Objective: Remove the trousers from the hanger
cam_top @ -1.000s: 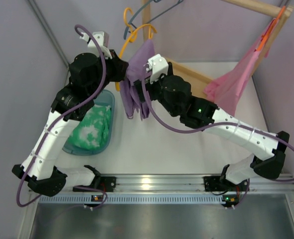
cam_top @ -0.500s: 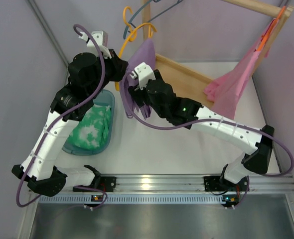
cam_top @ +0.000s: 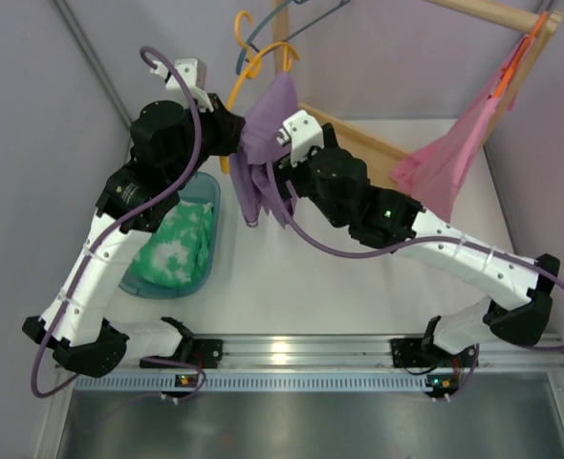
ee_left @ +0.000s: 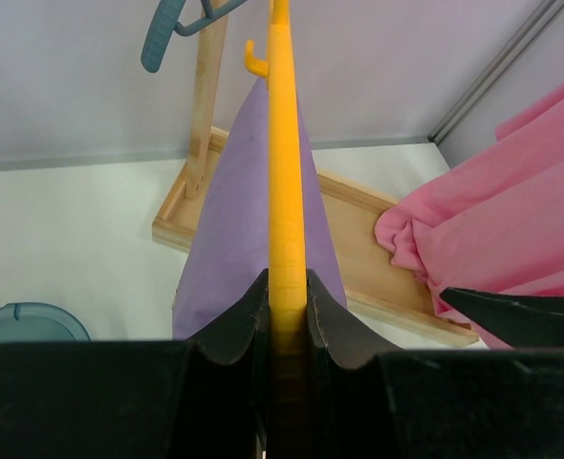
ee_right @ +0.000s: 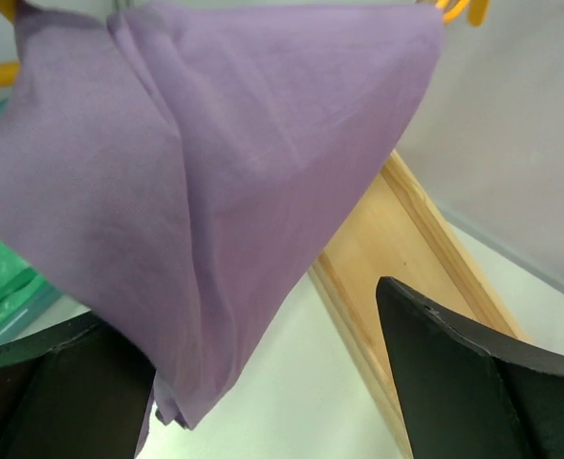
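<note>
The purple trousers (cam_top: 266, 134) hang draped over the yellow-orange hanger (cam_top: 247, 78), whose hook is free of the wooden rack. My left gripper (cam_top: 231, 134) is shut on the hanger's arm; in the left wrist view the yellow bar (ee_left: 286, 172) runs straight up from between the closed jaws of that gripper (ee_left: 287, 287), with the trousers (ee_left: 244, 210) behind it. My right gripper (cam_top: 271, 177) is open at the cloth's lower right side. In the right wrist view the trousers (ee_right: 186, 172) hang over the left finger, and the right gripper (ee_right: 253, 316) holds nothing.
A teal basin (cam_top: 208, 188) with green-and-white cloth (cam_top: 177, 244) sits at the left. The wooden rack base (cam_top: 358, 148) lies behind. A pink garment (cam_top: 454, 153) hangs on an orange-red hanger at the right. A grey-blue hanger (cam_top: 272, 33) hangs beside the yellow one.
My right gripper swung left and down along the trousers half a second ago, then came back right. The trousers stay draped on the hanger. The left arm has not moved.
</note>
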`<state>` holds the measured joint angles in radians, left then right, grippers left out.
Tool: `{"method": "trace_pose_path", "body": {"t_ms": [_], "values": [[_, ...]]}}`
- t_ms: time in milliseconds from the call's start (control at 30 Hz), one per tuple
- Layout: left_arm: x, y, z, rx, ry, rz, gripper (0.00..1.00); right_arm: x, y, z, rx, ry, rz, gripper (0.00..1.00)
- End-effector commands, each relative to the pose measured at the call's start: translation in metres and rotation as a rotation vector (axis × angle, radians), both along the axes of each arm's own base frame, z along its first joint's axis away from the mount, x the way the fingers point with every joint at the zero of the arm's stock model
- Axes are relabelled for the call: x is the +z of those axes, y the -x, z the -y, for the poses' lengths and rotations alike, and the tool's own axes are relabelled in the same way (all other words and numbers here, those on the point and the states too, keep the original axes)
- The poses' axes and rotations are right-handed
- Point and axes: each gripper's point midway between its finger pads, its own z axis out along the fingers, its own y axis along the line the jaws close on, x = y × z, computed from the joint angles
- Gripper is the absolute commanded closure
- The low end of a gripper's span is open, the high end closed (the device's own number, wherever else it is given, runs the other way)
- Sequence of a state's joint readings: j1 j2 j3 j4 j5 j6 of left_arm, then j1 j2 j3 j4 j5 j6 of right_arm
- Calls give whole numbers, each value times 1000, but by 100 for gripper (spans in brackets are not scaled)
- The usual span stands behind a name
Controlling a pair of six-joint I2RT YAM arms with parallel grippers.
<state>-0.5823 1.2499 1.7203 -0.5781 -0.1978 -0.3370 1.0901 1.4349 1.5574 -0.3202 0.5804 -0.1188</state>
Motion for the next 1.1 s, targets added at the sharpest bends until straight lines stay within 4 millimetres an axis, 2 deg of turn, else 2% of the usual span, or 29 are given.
{"method": "trace_pose_path", "body": {"t_ms": [0,167,267,400,567,633,667,700,767,800,867,900,933,1067], "values": [[82,13,-9,0,143,230,100,19,-1,13,-31,-71,29,12],[87,16,-9,-8,157,236,100,6,-8,2,-36,-37,18,13],[85,14,-10,1,153,232,100,4,-10,-6,-20,-45,19,14],[84,14,-9,1,155,230,100,-1,-16,-5,-44,-16,27,16],[86,14,-10,4,156,233,100,-12,-16,-16,-14,3,8,17],[86,14,-10,4,154,233,100,-15,-19,-14,-33,12,12,21],[85,14,-11,6,151,233,100,-17,-22,-12,-59,25,15,25],[85,14,-12,9,150,235,100,-17,-24,-10,-72,36,22,38],[85,15,-12,10,147,236,100,-13,-28,-1,-123,47,38,54],[86,15,-13,14,148,239,100,-9,-29,3,-141,52,52,67],[85,15,-15,20,144,239,100,1,-31,14,-190,56,74,81],[85,15,-15,21,141,240,100,5,-31,18,-202,65,86,97],[84,14,-15,25,137,237,100,10,-31,22,-217,63,95,100],[80,11,-14,29,126,231,100,31,-29,36,-256,63,128,100]]}}
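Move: The purple trousers' middle is about 4 cm ahead of the open right hand, 4 cm to its left and 3 cm above. The yellow hanger carrying them is centred some 14 cm ahead, 4 cm left and 10 cm up; the rack's wooden base is far below, roughly 17 cm ahead and 14 cm right. From the left hand, already gripping the hanger, the trousers lie 2 cm ahead, 6 cm right and 5 cm lower. Left steadies the hanger; right hand rises slightly, dips some 4 cm, then goes forward, shutting on the trousers. ##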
